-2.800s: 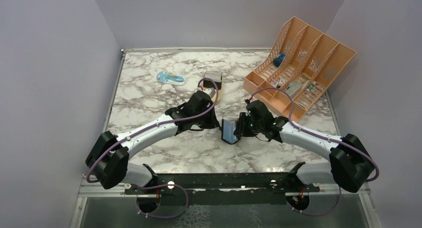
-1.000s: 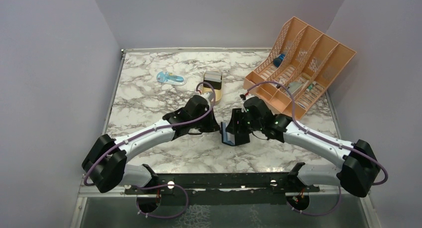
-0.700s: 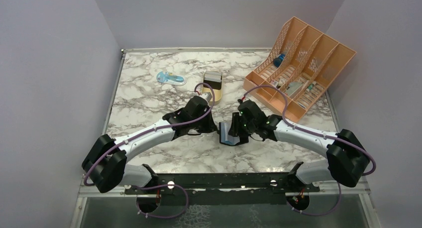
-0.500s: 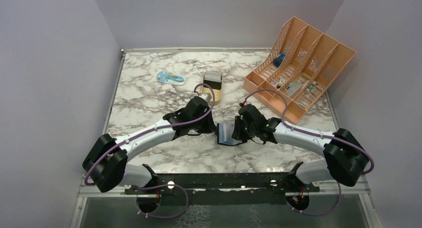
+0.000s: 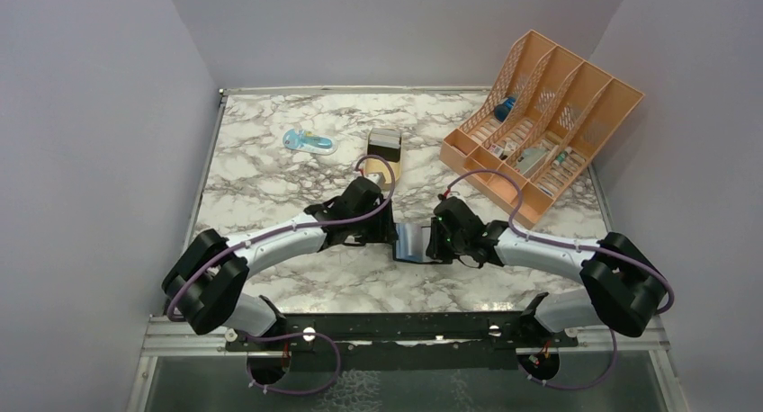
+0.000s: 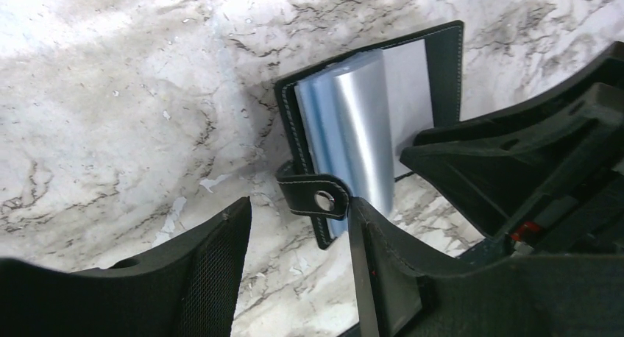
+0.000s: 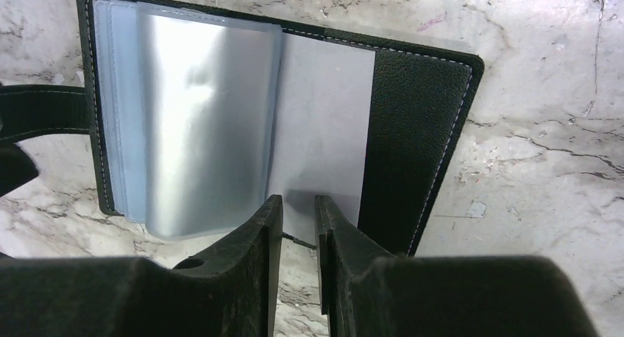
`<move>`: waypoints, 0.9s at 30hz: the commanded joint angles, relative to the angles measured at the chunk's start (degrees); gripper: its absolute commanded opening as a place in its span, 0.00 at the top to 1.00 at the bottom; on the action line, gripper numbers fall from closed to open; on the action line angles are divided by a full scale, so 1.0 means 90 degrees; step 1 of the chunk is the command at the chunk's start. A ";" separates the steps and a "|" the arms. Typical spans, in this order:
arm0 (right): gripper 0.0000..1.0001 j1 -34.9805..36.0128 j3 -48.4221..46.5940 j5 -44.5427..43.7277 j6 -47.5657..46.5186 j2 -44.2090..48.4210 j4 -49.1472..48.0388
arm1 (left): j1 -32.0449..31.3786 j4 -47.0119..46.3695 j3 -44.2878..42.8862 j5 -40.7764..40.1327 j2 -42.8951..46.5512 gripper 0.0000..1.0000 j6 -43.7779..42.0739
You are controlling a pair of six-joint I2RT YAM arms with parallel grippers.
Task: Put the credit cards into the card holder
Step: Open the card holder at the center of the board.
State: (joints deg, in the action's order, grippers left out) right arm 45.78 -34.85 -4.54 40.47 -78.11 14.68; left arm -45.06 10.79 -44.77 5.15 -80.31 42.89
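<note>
The black card holder [image 5: 411, 242] lies open on the marble between my two grippers, its blue-grey clear sleeves [image 7: 191, 116] fanned up. A pale flat rectangle [image 7: 324, 123] covers its right inner face; I cannot tell whether it is a card or a sleeve. Otherwise the credit cards are out of view. My left gripper [image 6: 298, 241] is open, and the holder's snap strap [image 6: 316, 197] sits at the tip of its right finger. My right gripper [image 7: 298, 201] hovers at the holder's near edge [image 7: 412, 234], jaws a narrow gap apart with nothing between them.
A gold tin [image 5: 384, 149] stands just behind the left gripper. A clear blue object [image 5: 309, 141] lies at the back left. An orange slotted organizer [image 5: 540, 115] with small items fills the back right. The right arm's fingers [image 6: 508, 153] crowd the holder's right side.
My left gripper has opened and let go of the strap. The holder went from tilted up to lying open flat. My right gripper narrowed its jaws and came down over the holder's right half.
</note>
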 commanded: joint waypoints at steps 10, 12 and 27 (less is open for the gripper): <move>0.78 0.0013 0.0312 -0.0277 0.0101 0.0029 -0.0341 | 0.0085 -0.1910 0.0541 0.1126 -0.0604 0.46 0.0063; 0.78 0.0018 0.0323 -0.0266 0.0105 0.0019 -0.0353 | 0.0085 -0.1965 0.0544 0.1069 -0.0700 0.48 0.0068; 0.78 0.0011 0.0335 -0.0171 0.0112 0.0035 -0.0410 | 0.0172 -0.3047 0.0864 0.1686 -0.0747 0.89 0.0516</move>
State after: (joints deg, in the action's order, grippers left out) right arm 45.78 -33.12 -4.91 40.91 -77.52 12.16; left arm -43.29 -11.84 -37.58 16.16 -86.72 46.04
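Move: The card holder lies open with its left cover raised; that cover's outer edge is about 2 cm to the right of the left hand, level with it fore and aft, and some 3 cm below. Its snap strap hangs just under the left fingers, roughly 1 cm right and 1 cm back. The tan card box stands about 17 cm ahead and 2 cm left. From the right hand, the holder's middle is about 2 cm forward, 2 cm left and barely below. The card holder's raised left cover is taken by its outer edge: the left hand sinks nearly 3 cm with open fingers, shifts about 3 cm right onto the edge, then closes on it from both sides while rising 1 cm and rolling its left side down some 15 degrees. The right hand stays low, nearly still, its partly open fingers resting on the inner panel near the near edge. ##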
